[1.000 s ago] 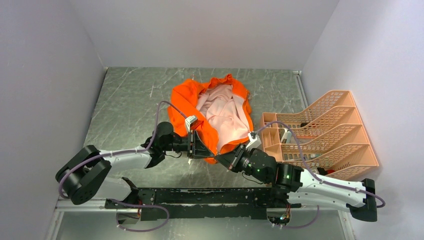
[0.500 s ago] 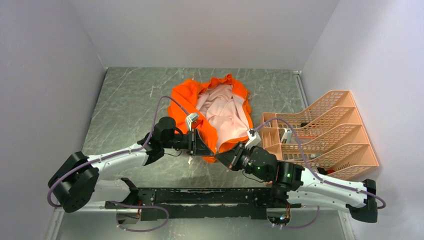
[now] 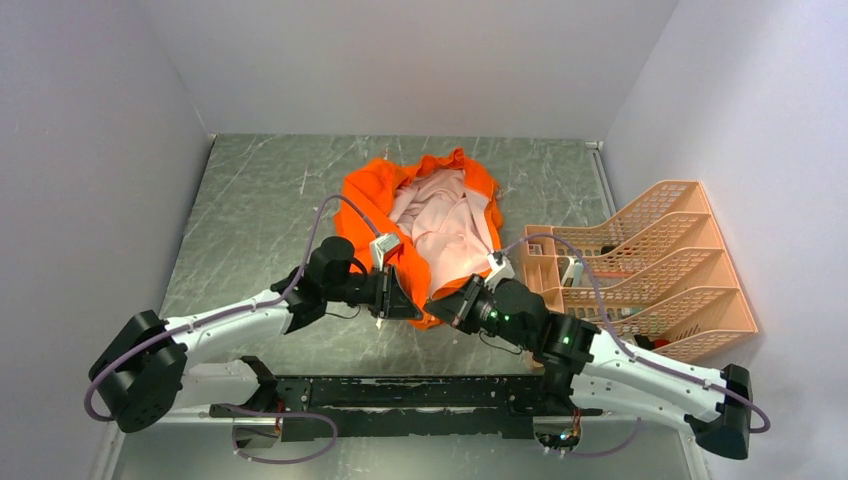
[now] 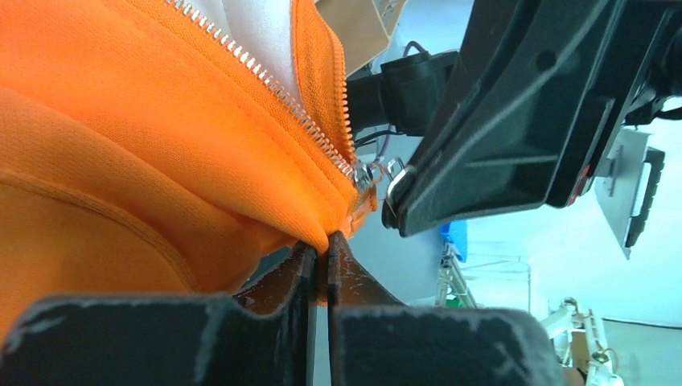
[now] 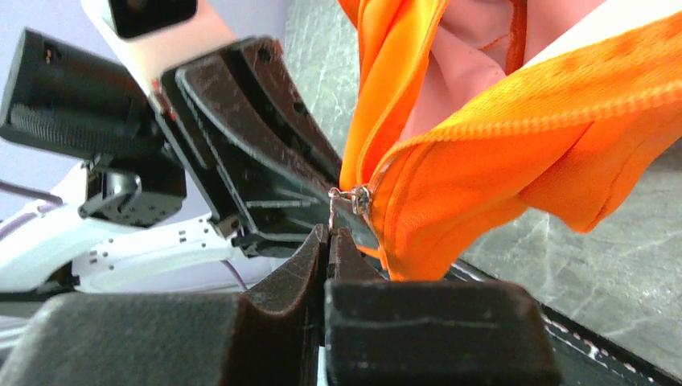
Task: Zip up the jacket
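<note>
The orange jacket [image 3: 372, 195] lies open at mid-table, its pale pink lining [image 3: 450, 235] facing up. Both grippers meet at its near bottom corner. My left gripper [image 3: 408, 303] is shut on the orange hem [image 4: 265, 185], just below the end of the zipper teeth [image 4: 265, 76]. My right gripper [image 3: 441, 305] is shut on the metal zipper pull [image 5: 333, 211], which hangs from the slider [image 5: 359, 199] at the foot of the zipper. The slider also shows in the left wrist view [image 4: 367, 174], touching the right gripper's finger [image 4: 499, 153]. In the right wrist view the jacket [image 5: 499, 153] is lifted off the table.
A peach basket rack [image 3: 640, 265] stands at the right, close to the right arm. Grey marble tabletop [image 3: 260, 210] surrounds the jacket. White walls close in the left, back and right sides.
My right gripper has barely moved. The left gripper has turned a little, almost in place. The jacket's bottom corner stays held.
</note>
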Robot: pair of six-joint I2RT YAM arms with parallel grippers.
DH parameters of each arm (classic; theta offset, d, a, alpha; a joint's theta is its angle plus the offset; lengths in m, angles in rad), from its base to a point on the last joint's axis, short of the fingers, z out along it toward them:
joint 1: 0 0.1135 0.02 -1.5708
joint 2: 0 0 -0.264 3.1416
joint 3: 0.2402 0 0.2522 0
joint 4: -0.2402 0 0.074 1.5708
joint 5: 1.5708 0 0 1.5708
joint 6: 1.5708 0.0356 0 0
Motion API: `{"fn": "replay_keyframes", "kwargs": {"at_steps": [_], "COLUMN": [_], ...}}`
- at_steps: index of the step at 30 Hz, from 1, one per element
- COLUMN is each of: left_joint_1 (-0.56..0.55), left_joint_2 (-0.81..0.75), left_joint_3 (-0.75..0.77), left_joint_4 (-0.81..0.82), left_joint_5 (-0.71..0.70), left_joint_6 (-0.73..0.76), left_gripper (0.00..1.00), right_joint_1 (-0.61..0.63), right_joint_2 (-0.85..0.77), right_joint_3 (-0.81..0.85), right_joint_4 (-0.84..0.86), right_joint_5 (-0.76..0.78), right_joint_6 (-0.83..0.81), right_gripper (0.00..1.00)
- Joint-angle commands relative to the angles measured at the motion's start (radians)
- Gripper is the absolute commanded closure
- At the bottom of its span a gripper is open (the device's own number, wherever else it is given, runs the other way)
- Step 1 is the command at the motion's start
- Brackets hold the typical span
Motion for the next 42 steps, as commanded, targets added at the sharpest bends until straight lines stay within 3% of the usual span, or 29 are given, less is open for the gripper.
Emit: {"fn": "replay_keyframes", "kwargs": {"at_steps": [1, 22, 42], "left_joint_1": [-0.024, -0.077, -0.126], "left_joint_2": [-0.025, -0.105, -0.163], "left_joint_3": [0.01, -0.041, -0.134], "left_joint_4": [-0.117, -0.219, -0.199], "left_joint_5": [-0.013, -0.052, -0.115], "left_joint_6": [0.103, 0.171, 0.082], "left_gripper": [0.92, 0.92, 0.92], "right_joint_1": [-0.095, -0.324, -0.514], "right_joint_2": [0.037, 0.317, 0.65], "right_joint_3": [0.04, 0.145, 0.335], "right_joint_4": [0.179, 0.395, 0.824], "right_joint_5": [-0.121, -0.22, -0.22], "right_joint_6": [0.053, -0.202, -0.36], "right_gripper": [1.0, 1.0, 1.0]}}
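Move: My right fingers already pinch the slider's pull just above the jacket's bottom end. The collar end of the zip lies about 40 cm ahead, 7 cm right and some 10 cm lower. The pink lining is centred roughly 25 cm ahead, 4 cm right; the left front panel about 21 cm ahead, 10 cm left, both lower too. My left hand already clamps the hem, the slider 3 cm above it, 1 cm ahead and 2 cm right. Keeping the pull pinched, I draw the slider forward along the zip towards the collar with my right hand, about 18 cm, edging left and speeding up, then rising some 4 cm as the wrist tips up nearly 20 degrees. Against that, my left hand keeps its grip on the hem and eases it back, down and a little left, about 3 cm back and as much down. ##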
